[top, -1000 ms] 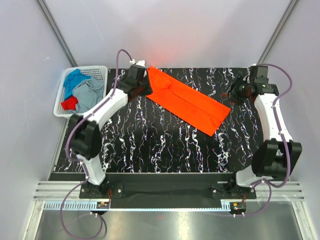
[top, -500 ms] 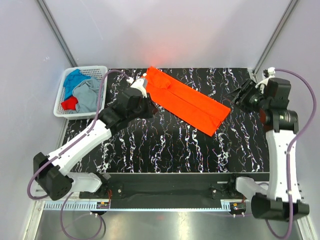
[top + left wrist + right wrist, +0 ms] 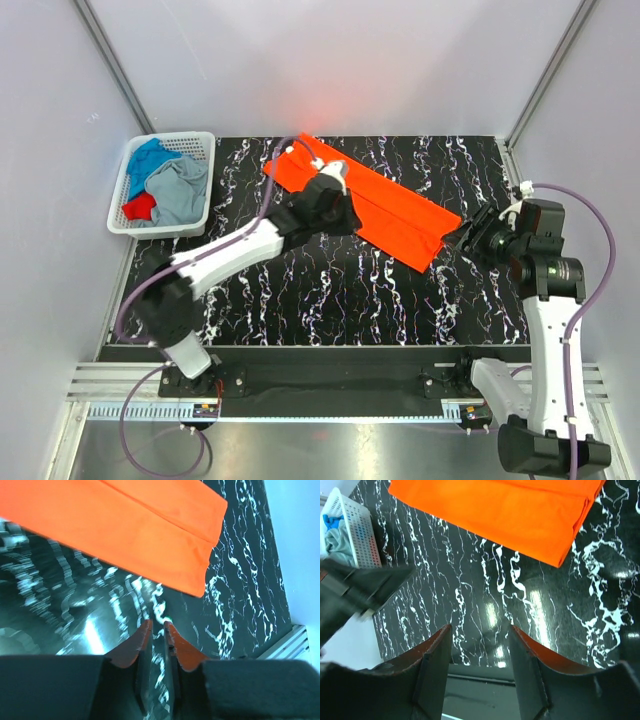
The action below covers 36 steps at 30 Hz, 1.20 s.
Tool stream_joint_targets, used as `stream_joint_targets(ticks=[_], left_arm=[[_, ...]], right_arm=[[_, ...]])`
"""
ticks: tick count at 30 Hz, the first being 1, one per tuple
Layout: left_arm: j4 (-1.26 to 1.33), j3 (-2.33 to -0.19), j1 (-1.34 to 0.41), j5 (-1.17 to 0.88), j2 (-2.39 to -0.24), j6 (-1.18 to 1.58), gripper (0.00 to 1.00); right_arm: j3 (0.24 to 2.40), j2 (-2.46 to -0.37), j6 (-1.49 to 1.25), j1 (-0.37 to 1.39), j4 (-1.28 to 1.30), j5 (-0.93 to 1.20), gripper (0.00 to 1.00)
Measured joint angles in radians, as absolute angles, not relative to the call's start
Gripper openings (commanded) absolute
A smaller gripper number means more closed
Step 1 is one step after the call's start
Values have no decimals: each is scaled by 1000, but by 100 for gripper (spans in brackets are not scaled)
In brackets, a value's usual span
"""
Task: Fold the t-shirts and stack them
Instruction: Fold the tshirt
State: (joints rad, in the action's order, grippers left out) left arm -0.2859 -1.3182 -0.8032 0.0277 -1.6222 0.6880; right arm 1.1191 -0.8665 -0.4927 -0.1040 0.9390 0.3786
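A bright orange t-shirt (image 3: 400,210) lies folded into a long strip, running diagonally across the far half of the black marbled table. My left gripper (image 3: 345,212) hovers over the strip's middle. In the left wrist view its jaws (image 3: 155,625) stand a narrow gap apart with only table showing between them, and the orange t-shirt (image 3: 125,530) lies ahead. My right gripper (image 3: 468,238) is just off the strip's right end. It is open (image 3: 479,628) and empty, with the orange t-shirt (image 3: 510,510) beyond it. Blue (image 3: 150,160), grey (image 3: 180,190) and red (image 3: 140,208) t-shirts lie crumpled in the basket.
A white lattice basket (image 3: 125,215) stands at the table's left edge and also shows as the basket (image 3: 357,530) in the right wrist view. Grey walls close in the back and both sides. Bare marbled table (image 3: 330,290) lies in front of the strip.
My left arm swung right from the strip's far left end to over its middle, and that end now lies further left. My right arm came nearer, and slightly up, to just off the strip's right end.
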Motion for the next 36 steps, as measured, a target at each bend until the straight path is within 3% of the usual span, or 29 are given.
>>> stream_joint_targets(ticks=[9,18,30,36], left_arm=[[-140,-1629,-867,-98,-2100,754,17],[-143,-1848,-895,-147,-2353,796,16],[-165,-1821,-899,-177,-2398,806,18],[-86,-1538,-927,-176,-2231,836,19]], right_arm=[[1112,-756,-537,-104,940,450,56],[1156,-680,-600,-104,903,529,56],[1157,-686,-613,-104,867,541,57],[1135,-802,-623,-104,801,537,57]])
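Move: The left hand hovers, nearly shut, over bare table just short of the folded orange t-shirt. The spot it goes for, just inside the near edge by the right end, lies about 16 cm to its right, 3 cm ahead and 18 cm below. At that same level, the near right corner is 21 cm right and 2 cm back, and the shirt's middle 16 cm ahead and 6 cm right. From the right hand that spot is some 11 cm ahead, 14 cm left and 24 cm below. The left hand swoops right and down about 17 cm each way, tipping its fingers some 15 degrees further down and turning slightly clockwise, until the nearly shut fingertips press on the t-shirt just inside its near edge; keeping low, it then drags the cloth about 4 cm back and a little left. Meanwhile the right hand, still half open and empty, clears upward some 7 cm and back 4 cm, tilting its fingers up, then starts forward and down again at the end. ##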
